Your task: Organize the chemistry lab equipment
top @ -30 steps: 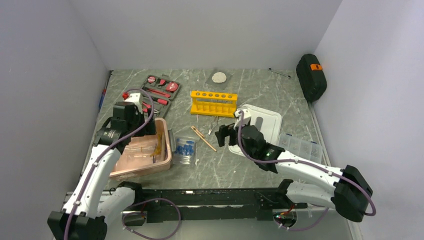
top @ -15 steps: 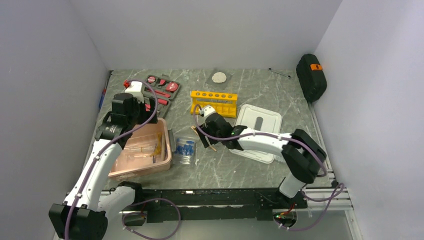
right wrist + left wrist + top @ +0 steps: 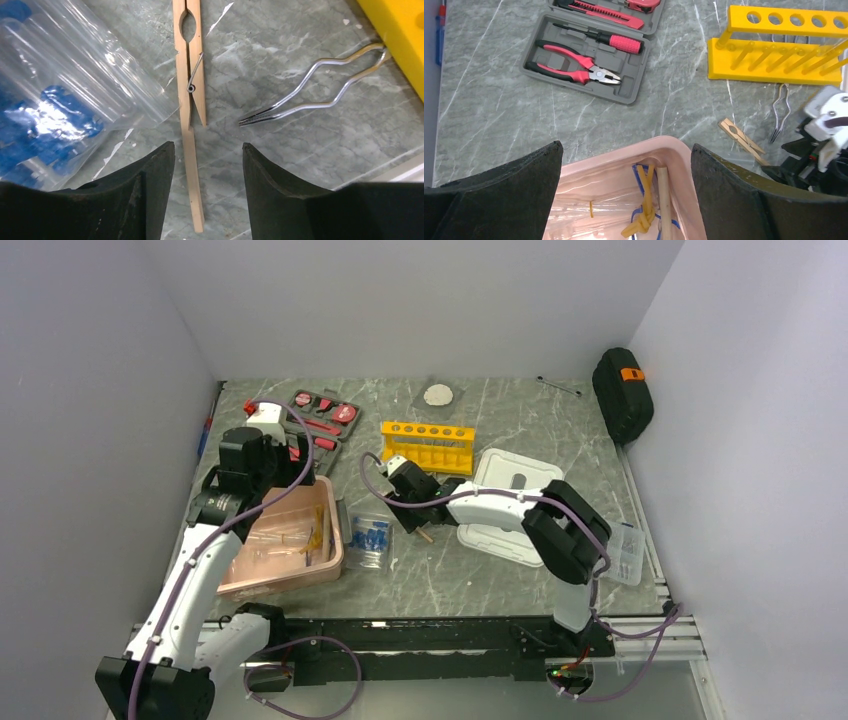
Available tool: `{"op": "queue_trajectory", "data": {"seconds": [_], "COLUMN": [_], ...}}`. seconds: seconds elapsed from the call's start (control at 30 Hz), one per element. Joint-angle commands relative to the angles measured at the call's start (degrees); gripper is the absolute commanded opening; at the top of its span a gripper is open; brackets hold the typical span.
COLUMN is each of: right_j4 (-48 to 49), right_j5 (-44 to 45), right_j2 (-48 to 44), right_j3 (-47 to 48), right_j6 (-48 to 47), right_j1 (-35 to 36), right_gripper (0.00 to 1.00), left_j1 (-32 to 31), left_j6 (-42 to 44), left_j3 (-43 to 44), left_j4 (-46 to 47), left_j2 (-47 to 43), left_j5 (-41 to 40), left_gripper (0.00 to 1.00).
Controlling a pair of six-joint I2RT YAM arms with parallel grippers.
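A tan wooden clamp (image 3: pixel 190 75) lies flat on the grey table, and its long leg runs between the fingers of my right gripper (image 3: pixel 207 150). That gripper is open and low over the clamp, touching nothing. The clear bag of blue-capped tubes (image 3: pixel 45 115) lies just left of the clamp. The yellow test-tube rack (image 3: pixel 427 446) stands behind. My left gripper (image 3: pixel 626 155) is open wide above the far corner of the pink bin (image 3: pixel 330 540). In the bin are the blue-framed safety glasses with a yellow cord (image 3: pixel 645 215) and a wooden stick (image 3: pixel 665 200).
Metal tweezers (image 3: pixel 310 90) lie right of the clamp, near the rack. An open red-and-black tool kit (image 3: pixel 318 425) sits at the back left. A white lid (image 3: pixel 515 505) lies under the right arm. A clear parts box (image 3: pixel 625 552) and a black case (image 3: pixel 622 395) are along the right side.
My right arm has swung left from the white lid to the wooden clamp, with its jaws narrowing. My left gripper has opened wider and drawn back slightly over the bin.
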Motion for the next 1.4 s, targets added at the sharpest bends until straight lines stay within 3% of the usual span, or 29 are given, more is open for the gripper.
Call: {"op": "queue_trajectory", "data": {"seconds": [0.0,0.43,0.93,1.03,1.2,1.37], "right_j4": [-1.99,-6.10,-3.43,-2.93,-1.58,1.91], "right_j5": [-0.35,3.82,-3.40,-3.53,-2.87,0.20], "right_j2": [2.58,7.14,5.56,3.85,-1.48,-11.06], "right_j3": [3.66,7.40,3.83,3.20,1.68,-2.82], "right_j6": [-0.61,-1.50,0.61,1.24,2.85,3.80], "right_j1": [0.27,1.56,0.56,0.28,0.28,0.38], "right_gripper": [0.53,0.38,0.15,0.00,0.00,0.00], "left_j1": [0.05,0.05,0.05,0.05,0.05,0.06], "left_j6": [0.40,0.17,0.35,0.26,-0.25,-2.57], "left_j3": [0.41,0.49,0.40,0.21,0.18,1.13], "left_j4": [2.18,2.04,1.83,1.91,2.01,2.81], "left_j2": [-1.24,-1.37,-1.59,-1.85,-2.66,-4.84], "left_j5": [1.32,1.58,1.08,1.06,1.55,7.47], "left_gripper": [0.99,0.99,0.99,0.99,0.99,0.99]}}
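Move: The wooden clamp I want lies almost under my right hand: its middle is about 1 cm ahead, 2 cm to the left and 3 cm below. From that hand the metal tweezers lie some 7 cm ahead and 3 cm to the right, the yellow rack about 14 cm ahead and 3 cm to the right, and the blue-capped bag about 5 cm back and 10 cm to the left. From my left hand the clamp is roughly 25 cm to the right, 1 cm back and 23 cm lower. I sink my right hand about 2 cm and ease it some 1.5 cm left over the clamp, fingers closing from half open until the pads pinch its long stem and the end of its short leg together. Keeping that pinch, I start up about 2 cm while drawing back and to the right. ##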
